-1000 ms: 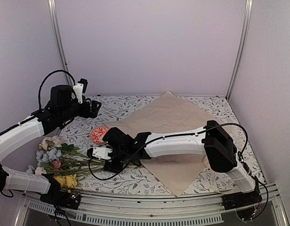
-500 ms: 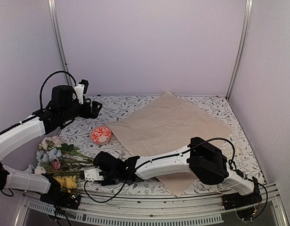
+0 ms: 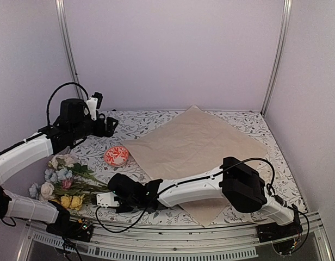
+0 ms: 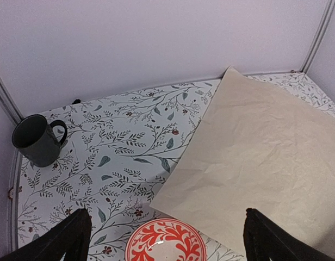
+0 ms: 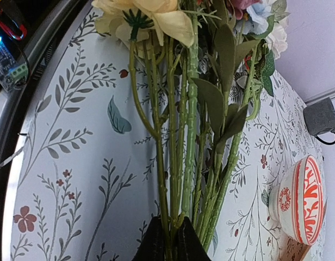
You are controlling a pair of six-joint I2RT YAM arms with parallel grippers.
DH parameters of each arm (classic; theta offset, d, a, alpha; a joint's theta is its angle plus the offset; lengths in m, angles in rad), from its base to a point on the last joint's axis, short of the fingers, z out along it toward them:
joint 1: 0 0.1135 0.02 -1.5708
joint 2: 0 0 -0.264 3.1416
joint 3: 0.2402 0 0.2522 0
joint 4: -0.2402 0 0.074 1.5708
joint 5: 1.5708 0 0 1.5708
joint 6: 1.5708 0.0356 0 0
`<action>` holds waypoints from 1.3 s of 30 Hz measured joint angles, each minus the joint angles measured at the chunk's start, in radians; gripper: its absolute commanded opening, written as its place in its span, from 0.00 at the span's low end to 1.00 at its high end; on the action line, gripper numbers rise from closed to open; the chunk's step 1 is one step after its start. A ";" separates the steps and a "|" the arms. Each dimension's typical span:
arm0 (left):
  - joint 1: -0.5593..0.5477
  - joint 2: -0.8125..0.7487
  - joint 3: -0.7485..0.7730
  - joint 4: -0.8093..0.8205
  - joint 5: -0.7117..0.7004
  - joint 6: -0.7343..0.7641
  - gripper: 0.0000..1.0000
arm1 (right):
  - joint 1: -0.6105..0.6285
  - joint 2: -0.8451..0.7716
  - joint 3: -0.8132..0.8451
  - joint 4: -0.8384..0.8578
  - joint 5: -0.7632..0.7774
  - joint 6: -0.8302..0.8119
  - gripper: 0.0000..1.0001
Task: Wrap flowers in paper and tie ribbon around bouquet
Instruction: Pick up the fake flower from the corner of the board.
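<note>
The flowers (image 3: pixel 63 185) lie at the near left of the table, pink, yellow, pale blue and white blooms to the left, green stems (image 5: pixel 189 141) pointing right. My right gripper (image 3: pixel 104 193) reaches across the near edge. In the right wrist view that gripper (image 5: pixel 171 231) is shut on a few of the stems, and other stems pass just beside its black fingers. The peach paper (image 3: pixel 203 144) lies flat mid-table, apart from both grippers. My left gripper (image 3: pixel 109 125) hovers open above the dish, its fingers (image 4: pixel 69 239) wide apart. A pale ribbon lies at the right of the table, partly under my right arm; no wrapped bouquet is in view.
A red-and-white dish (image 3: pixel 116 156) sits between the flowers and the paper's left corner, also the dish (image 4: pixel 165 242) under the left gripper. A dark mug (image 4: pixel 36 140) stands at the back left. The metal front rail (image 3: pixel 173 247) runs close to the right gripper.
My right arm dropped toward the near edge and its jaws closed on the flower stems. The bunch shifted a little. The left arm stayed put.
</note>
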 measured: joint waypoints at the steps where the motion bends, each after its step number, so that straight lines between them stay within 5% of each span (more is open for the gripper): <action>1: 0.000 0.001 0.000 0.002 0.001 0.000 0.98 | 0.000 -0.005 -0.001 0.000 -0.006 0.011 0.04; 7: 0.001 0.002 0.000 0.003 0.004 0.000 0.98 | -0.020 -0.038 -0.003 -0.032 -0.112 0.153 0.05; 17: 0.002 0.003 -0.001 0.003 0.012 0.000 0.98 | -0.176 -0.085 -0.121 -0.024 -0.506 0.633 0.18; 31: 0.002 0.011 -0.001 0.004 0.024 0.000 0.98 | -0.175 -0.085 -0.135 -0.019 -0.555 0.823 0.36; 39: 0.002 0.011 -0.001 0.004 0.029 0.000 0.98 | -0.167 -0.099 -0.135 -0.018 -0.545 0.826 0.33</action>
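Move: Within the right fingers, already shut on them, are the flower stems, pinched just above the table. From that hand the yellow flower heads lie about 15 cm left and 2 cm ahead, the pink and blue heads some 22 cm left and 12 cm ahead, and the red-patterned bowl about 21 cm ahead and 4 cm left. The left hand, idle, has the pinched stems roughly 20 cm back, level sideways and 20 cm below. Rolling about 55 degrees so its forward side dips, the right hand lifts the pinched stems some 2 cm, then swings right by about 4 cm and forward, sinking back to its starting height. It eases back a little towards the base while its fingers loosen to about a third open, the stems still between them. ##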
